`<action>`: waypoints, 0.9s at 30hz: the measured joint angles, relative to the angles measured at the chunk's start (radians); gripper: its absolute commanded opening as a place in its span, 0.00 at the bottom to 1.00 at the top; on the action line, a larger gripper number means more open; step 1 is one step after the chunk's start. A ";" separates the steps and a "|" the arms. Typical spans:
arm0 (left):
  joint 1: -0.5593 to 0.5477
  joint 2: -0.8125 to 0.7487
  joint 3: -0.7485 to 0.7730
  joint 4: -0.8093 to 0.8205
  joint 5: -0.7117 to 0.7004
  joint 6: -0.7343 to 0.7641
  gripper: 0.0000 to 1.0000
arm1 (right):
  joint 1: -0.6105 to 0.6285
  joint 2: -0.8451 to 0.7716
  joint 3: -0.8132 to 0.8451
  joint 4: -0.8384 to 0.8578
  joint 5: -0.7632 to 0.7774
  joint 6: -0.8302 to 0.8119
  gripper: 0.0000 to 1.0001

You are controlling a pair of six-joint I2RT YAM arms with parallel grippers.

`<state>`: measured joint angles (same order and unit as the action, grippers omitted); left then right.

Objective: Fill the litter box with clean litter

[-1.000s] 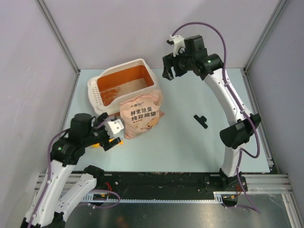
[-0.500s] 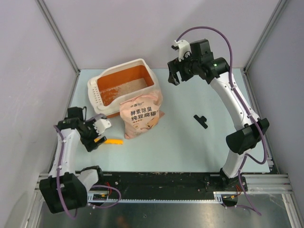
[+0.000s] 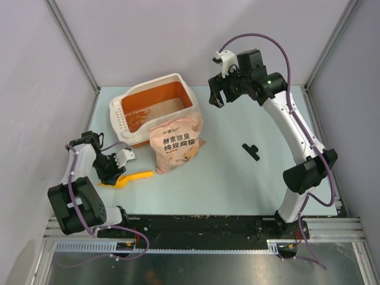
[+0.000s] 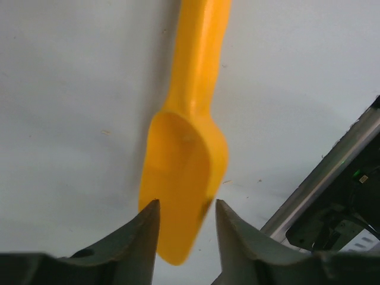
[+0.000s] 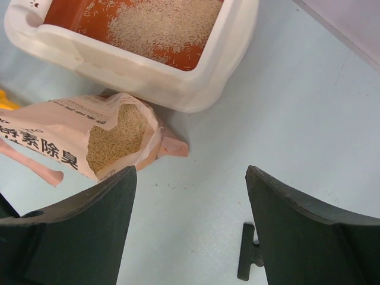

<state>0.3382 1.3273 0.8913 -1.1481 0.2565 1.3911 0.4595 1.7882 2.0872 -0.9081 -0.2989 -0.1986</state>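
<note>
The litter box stands at the back left, cream outside and orange inside, with a thin patch of clean litter on its floor. More litter shows in the open mouth of the pink-beige bag leaning in front of the box. A yellow scoop lies on the table at the front left. My left gripper is down over its bowl. Its fingers straddle the bowl, and a thin gap shows on the right side. My right gripper hangs open above the table, right of the box, holding nothing.
A small black clip lies on the table right of centre, also seen as the clip under my right gripper. The metal frame rail runs close to the scoop at the near edge. Walls enclose the table on three sides.
My left arm swung out to the left and lowered its gripper over the scoop's bowl, and its jaws narrowed. My right gripper shifted slightly right, then held still.
</note>
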 measured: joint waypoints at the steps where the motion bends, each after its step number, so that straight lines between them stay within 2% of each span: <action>1: 0.001 0.002 0.000 -0.002 0.007 0.003 0.41 | 0.003 0.000 0.000 0.000 0.000 -0.002 0.79; 6: 0.001 -0.007 -0.029 0.008 0.024 0.008 0.44 | 0.022 0.000 -0.002 0.000 0.001 -0.013 0.79; 9: 0.002 -0.039 -0.094 0.018 0.041 0.009 0.42 | 0.033 0.000 -0.002 0.000 0.001 -0.016 0.79; 12: 0.002 -0.088 -0.170 0.038 0.047 0.008 0.31 | 0.045 0.002 -0.002 0.000 0.001 -0.020 0.79; 13: 0.002 -0.105 -0.196 0.048 0.047 0.007 0.22 | 0.050 0.003 -0.002 0.000 0.001 -0.021 0.79; 15: 0.002 -0.130 -0.237 0.071 0.048 0.002 0.14 | 0.058 0.006 -0.002 0.000 0.002 -0.023 0.79; 16: 0.002 -0.142 -0.251 0.078 0.049 -0.002 0.03 | 0.064 0.009 -0.002 0.000 0.002 -0.024 0.79; 17: 0.003 -0.158 -0.261 0.087 0.048 -0.005 0.00 | 0.068 0.012 -0.002 0.000 0.002 -0.024 0.79; 21: 0.005 -0.272 -0.287 0.122 0.044 -0.021 0.00 | 0.077 0.023 -0.002 -0.002 0.005 -0.024 0.79; 27: 0.005 -0.553 -0.264 0.025 0.087 -0.028 0.00 | 0.052 0.028 0.016 -0.008 -0.005 0.011 0.79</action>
<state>0.3431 0.7746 0.6273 -1.1233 0.3439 1.3628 0.5117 1.8164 2.1033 -0.9161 -0.3035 -0.1875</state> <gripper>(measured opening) 0.015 0.789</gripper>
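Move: The scoop lies with its bowl just under the open left gripper; its middle is some 6 cm to the right, 1 cm back and 4 cm below, the handle running off to the right. The litter bag stands about 24 cm right and 14 cm ahead, the litter box 17 cm right and 28 cm ahead, both at roughly the hand's height. From the right hand the scoop is roughly 35 cm left, 22 cm back and 30 cm below. Bring the left gripper back about 4 cm, down nearly as far and a little to the right, onto the rear rim of the scoop's bowl near the handle. Shut the fingers to pinch that thin wall, then raise the scoop about 5 cm while the wrist swings the fingertips forward some 20 degrees. Let the empty, open right hand drift about 3 cm left, then begin to return. ##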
